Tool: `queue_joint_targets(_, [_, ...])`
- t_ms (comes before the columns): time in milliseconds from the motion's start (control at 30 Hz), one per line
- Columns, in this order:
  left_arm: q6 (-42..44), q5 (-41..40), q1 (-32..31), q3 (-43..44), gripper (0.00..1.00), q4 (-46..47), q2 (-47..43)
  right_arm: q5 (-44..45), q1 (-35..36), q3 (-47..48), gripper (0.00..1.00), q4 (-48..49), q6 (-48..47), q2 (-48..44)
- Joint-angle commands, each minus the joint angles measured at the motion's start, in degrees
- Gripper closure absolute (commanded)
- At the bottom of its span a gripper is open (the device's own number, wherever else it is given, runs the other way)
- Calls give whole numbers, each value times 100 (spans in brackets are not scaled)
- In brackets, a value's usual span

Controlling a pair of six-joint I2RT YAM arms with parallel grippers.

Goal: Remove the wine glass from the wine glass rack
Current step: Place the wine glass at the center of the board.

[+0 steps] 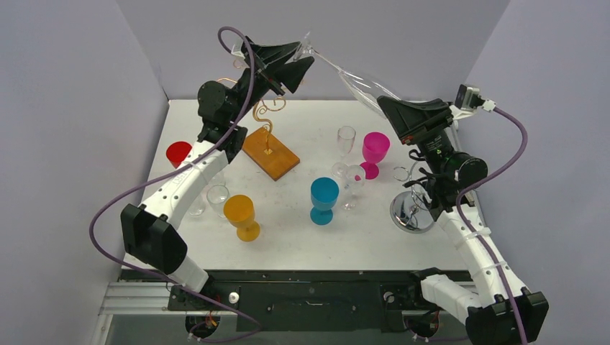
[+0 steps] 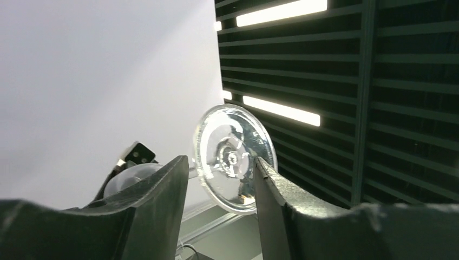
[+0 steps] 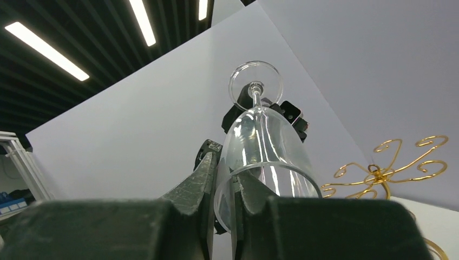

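A clear wine glass (image 1: 357,84) hangs nearly level in the air between both arms, high over the back of the table. My right gripper (image 1: 386,105) is shut on the rim of its bowl (image 3: 265,141), one finger inside and one outside. My left gripper (image 1: 298,59) stands open around the glass's round foot (image 2: 233,157); the right finger sits at the foot's edge and the left finger is clear of it. The wine glass rack (image 1: 269,122), gold wire on a brown wooden base, stands below the left gripper with no glass on it; its curled arms (image 3: 384,168) also show in the right wrist view.
On the table stand a red goblet (image 1: 178,153), an orange goblet (image 1: 241,215), a blue goblet (image 1: 324,200), a magenta goblet (image 1: 375,151), clear glasses (image 1: 346,144) (image 1: 217,198) and a chrome stand with a round base (image 1: 411,212) under the right arm.
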Motion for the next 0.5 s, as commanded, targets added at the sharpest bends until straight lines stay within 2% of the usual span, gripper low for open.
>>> queue_joint_targets(0, [237, 87, -1, 24, 54, 133, 35, 189, -26, 239, 100, -486, -503, -213])
queue_joint_targets(133, [391, 66, 63, 0, 44, 6, 38, 283, -36, 344, 100, -901, -654, -296])
queue_joint_targets(333, [1109, -23, 307, -231, 22, -652, -267, 481, -90, 626, 100, -1853, -1000, -383])
queue_joint_targets(433, [1570, -60, 480, -442, 9, -1091, -466, 517, -141, 720, 100, -2281, -1096, -394])
queue_joint_targets(467, [1825, -77, 576, -493, 0, -1304, -605, 526, -157, 777, 100, -2362, -1102, -383])
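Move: The wine glass hangs slantwise, foot up: its middle is some 7 cm right of and 4 cm back from the left hand, about level, with its foot just beyond the fingertips; from the right hand, which pinches its rim, it is 7 cm left, 5 cm ahead and 5 cm up. The board's centre lies about 18 cm ahead, 15 cm left and 50 cm below the right hand; the blue glass 5 cm ahead, 10 cm left, the pink glass 20 cm ahead, 6 cm right, both 45 cm below. Open the left gripper wide and draw it down about 5 cm and forward some 4 cm, out from around the glass's foot, with a slight roll. Keep the right fingers pinched on the rim and, after a brief pause, carry the glass 2 to 3 cm forward and slightly down, tipping and turning the wrist clockwise about 10 degrees. ##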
